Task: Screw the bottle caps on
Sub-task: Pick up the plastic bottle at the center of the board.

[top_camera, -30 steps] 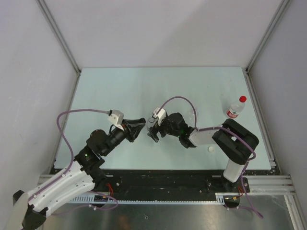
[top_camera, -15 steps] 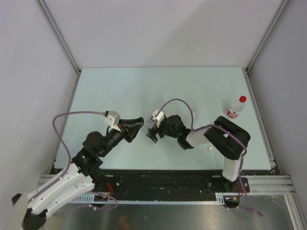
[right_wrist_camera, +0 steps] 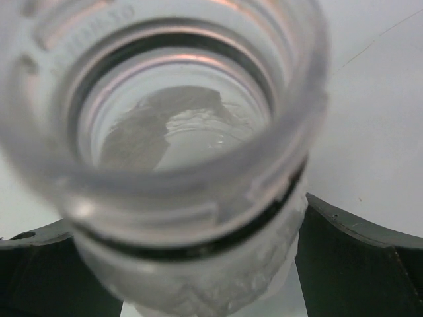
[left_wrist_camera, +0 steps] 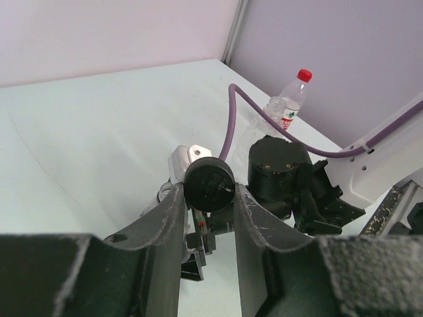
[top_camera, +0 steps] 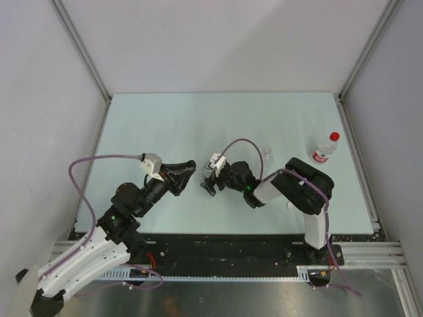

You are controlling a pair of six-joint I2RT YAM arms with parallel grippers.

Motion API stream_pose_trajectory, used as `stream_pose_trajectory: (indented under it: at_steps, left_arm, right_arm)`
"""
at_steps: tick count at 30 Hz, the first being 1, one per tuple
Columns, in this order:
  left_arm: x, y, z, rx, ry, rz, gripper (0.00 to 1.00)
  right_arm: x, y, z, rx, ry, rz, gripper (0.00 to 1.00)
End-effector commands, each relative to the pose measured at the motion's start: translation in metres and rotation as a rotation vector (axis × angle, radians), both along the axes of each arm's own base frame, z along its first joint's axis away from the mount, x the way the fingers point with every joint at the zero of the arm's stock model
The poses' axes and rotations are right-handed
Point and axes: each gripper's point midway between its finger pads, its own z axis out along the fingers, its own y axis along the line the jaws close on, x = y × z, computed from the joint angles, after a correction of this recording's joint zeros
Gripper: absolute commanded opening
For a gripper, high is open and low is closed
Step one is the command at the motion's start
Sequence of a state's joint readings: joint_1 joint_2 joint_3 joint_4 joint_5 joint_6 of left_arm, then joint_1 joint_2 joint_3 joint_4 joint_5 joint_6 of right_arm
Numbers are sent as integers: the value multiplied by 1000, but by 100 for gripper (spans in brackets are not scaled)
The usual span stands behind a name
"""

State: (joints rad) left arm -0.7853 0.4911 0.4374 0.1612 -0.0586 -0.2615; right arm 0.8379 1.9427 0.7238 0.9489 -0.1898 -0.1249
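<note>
My left gripper is shut on the black cap, held above the table at centre. Just right of it, my right gripper straddles an uncapped clear bottle. The bottle's open mouth fills the right wrist view. A dark finger stands on each side of the bottle's body, and contact is unclear. A labelled bottle with its red cap on stands at far right. Another clear bottle stands behind the right arm. A whitish cap lies partly hidden by that arm.
The pale green table is walled by metal rails and grey panels on the left, right and back. Purple cables loop over both wrists. The right arm's black elbow rises near the front right, and both arm bases sit on the front rail.
The right arm's elbow has swung left, while its gripper stayed at centre. The left gripper with the black cap shifted slightly up and left.
</note>
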Motion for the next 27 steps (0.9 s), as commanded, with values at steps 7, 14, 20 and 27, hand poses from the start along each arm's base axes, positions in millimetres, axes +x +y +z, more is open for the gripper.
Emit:
stream_pose_trajectory:
  at_steps: [7, 14, 20, 27]
  left_arm:
    - [7, 6, 4, -16, -2, 55, 16]
    - [19, 14, -6, -9, 51, 140, 16]
    - [40, 29, -7, -1, 130, 299, 15]
    - [76, 39, -6, 66, 219, 511, 14]
  right_arm:
    - [6, 8, 11, 67, -92, 35, 80]
    - [5, 10, 12, 74, -101, 45, 70]
    - [-4, 13, 24, 60, -102, 90, 63]
    - [-37, 19, 32, -31, -104, 181, 61]
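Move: The plastic bottle stands upright between the right hand's open fingers, its middle level with the hand and only about 1 cm to its left. From that hand the clear bottle stands some 18 cm to the right and 4 cm farther out, and the white cap lies roughly 27 cm right and 7 cm back, about 7 cm lower. From the left hand, which already holds the black cap, the plastic bottle is some 9 cm ahead, 7 cm right and 22 cm below. The right hand dips a little, then eases left by barely 1 cm and up again while its fingers close in on the plastic bottle's sides until they grip it, after which it starts drawing the bottle back about 1.5 cm and slightly up. Meanwhile the left hand, keeping the black cap pinched at its fingertips, gathers speed forward by about 5 cm, with some 2.5 cm each to the left and down, closer to the plastic bottle, turning roughly 20 degrees counter-clockwise and tipping its fingers down. ##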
